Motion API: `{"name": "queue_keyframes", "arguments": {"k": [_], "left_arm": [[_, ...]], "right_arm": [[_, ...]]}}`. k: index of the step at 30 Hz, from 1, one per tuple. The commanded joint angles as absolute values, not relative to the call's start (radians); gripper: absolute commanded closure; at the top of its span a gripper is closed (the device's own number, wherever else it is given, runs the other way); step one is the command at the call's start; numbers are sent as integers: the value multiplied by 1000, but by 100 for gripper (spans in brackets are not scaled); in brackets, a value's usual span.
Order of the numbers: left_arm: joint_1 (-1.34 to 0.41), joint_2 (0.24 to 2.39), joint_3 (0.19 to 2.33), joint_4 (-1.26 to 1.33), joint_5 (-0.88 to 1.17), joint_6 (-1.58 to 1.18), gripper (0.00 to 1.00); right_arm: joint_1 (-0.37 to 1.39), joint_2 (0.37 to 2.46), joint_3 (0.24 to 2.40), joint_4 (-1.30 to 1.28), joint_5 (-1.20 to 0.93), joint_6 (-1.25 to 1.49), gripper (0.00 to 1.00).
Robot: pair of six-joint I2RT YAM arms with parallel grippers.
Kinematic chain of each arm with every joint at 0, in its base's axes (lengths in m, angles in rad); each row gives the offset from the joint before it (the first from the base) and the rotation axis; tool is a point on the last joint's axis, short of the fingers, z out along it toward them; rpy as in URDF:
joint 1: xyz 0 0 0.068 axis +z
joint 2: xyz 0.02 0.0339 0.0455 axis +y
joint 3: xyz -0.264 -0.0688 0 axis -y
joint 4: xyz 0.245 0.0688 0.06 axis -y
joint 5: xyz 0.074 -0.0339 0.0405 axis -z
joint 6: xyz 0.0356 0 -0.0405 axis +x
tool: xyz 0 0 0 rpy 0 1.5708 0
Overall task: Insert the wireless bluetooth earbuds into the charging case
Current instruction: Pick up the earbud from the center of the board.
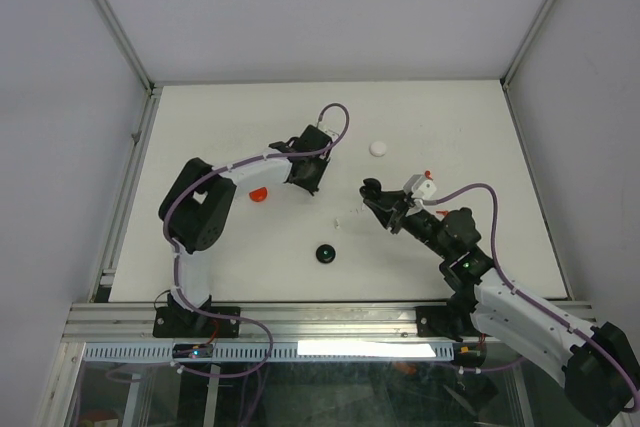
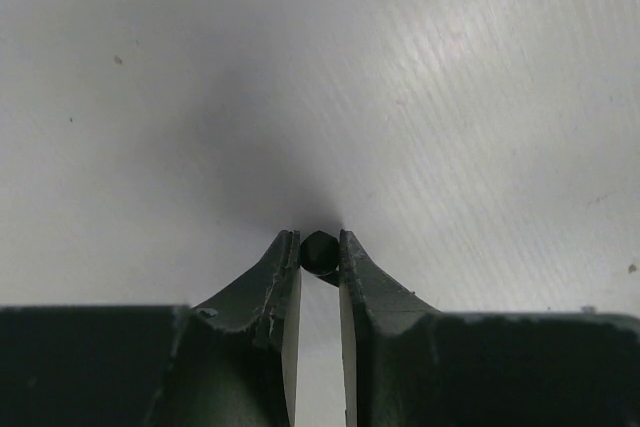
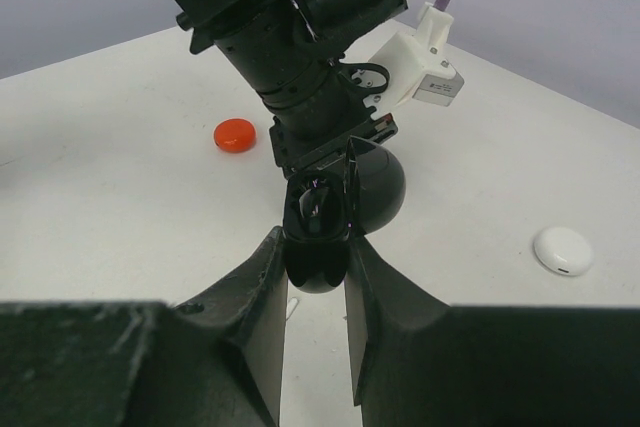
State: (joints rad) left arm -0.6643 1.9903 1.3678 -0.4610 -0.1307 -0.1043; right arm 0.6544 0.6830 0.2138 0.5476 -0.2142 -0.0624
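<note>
In the left wrist view my left gripper is shut on a tiny black earbud, pinched at the very fingertips just above the white table. My right gripper is shut on the black charging case, which stands upright between the fingers with its round lid swung open behind it. The open cavity faces up; I cannot tell what lies inside it. From above, the left gripper and the right gripper hang a short way apart over the table's middle. A tiny white scrap lies between them.
A red round disc lies beside the left arm, a white one sits farther back, and a black one rests nearer the front. The left arm looms right behind the case. Walls enclose the table.
</note>
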Motion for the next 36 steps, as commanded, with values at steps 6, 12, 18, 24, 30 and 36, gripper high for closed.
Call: {"name": "queue_keyframes", "arguments": {"k": [6,12,18,24,30,36], "left_arm": [[-740,1719,1286,-444,-245,-128,91],[-809,1559,1224,-377,-319,-105,93],[-875,1378,1141,-255,-335,-63,93],[-890,1180,991,-29,-234,-17,93],[-891,1047,858,171,-95,49,90],[-891,998,780,315,51,114,87]], "right_arm": [[654,705,222,671,-235,-65,100],[654,730,232,730,-253,-49,100],[654,749,238,796,-274,-22,100],[654,779,254,849,-309,7,100],[653,813,266,913,-338,55,100],[654,833,284,945,-380,99,100]]}}
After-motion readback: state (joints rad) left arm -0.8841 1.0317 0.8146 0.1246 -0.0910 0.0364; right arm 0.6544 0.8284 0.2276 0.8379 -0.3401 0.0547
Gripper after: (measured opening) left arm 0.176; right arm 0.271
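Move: From the left hand, which already pinches the black earbud just at the board, the open black charging case in the right gripper lies about 13 cm back, 13 cm right and 18 cm up. On the board, one white earbud sits roughly 10 cm back and 5 cm right of the left hand, another about 5 cm back and 11 cm right. From the right hand, the black earbud is some 13 cm forward, 13 cm left and 18 cm below. Keep the left fingers shut on the black earbud and lift it off the board, up about 26 cm and back some 10 cm, towards the open case. As it rises, swing the wrist about 60 degrees, from pointing down to nearly level, facing forward-right. Ease the right gripper, still holding the case, a few centimetres up and left. ##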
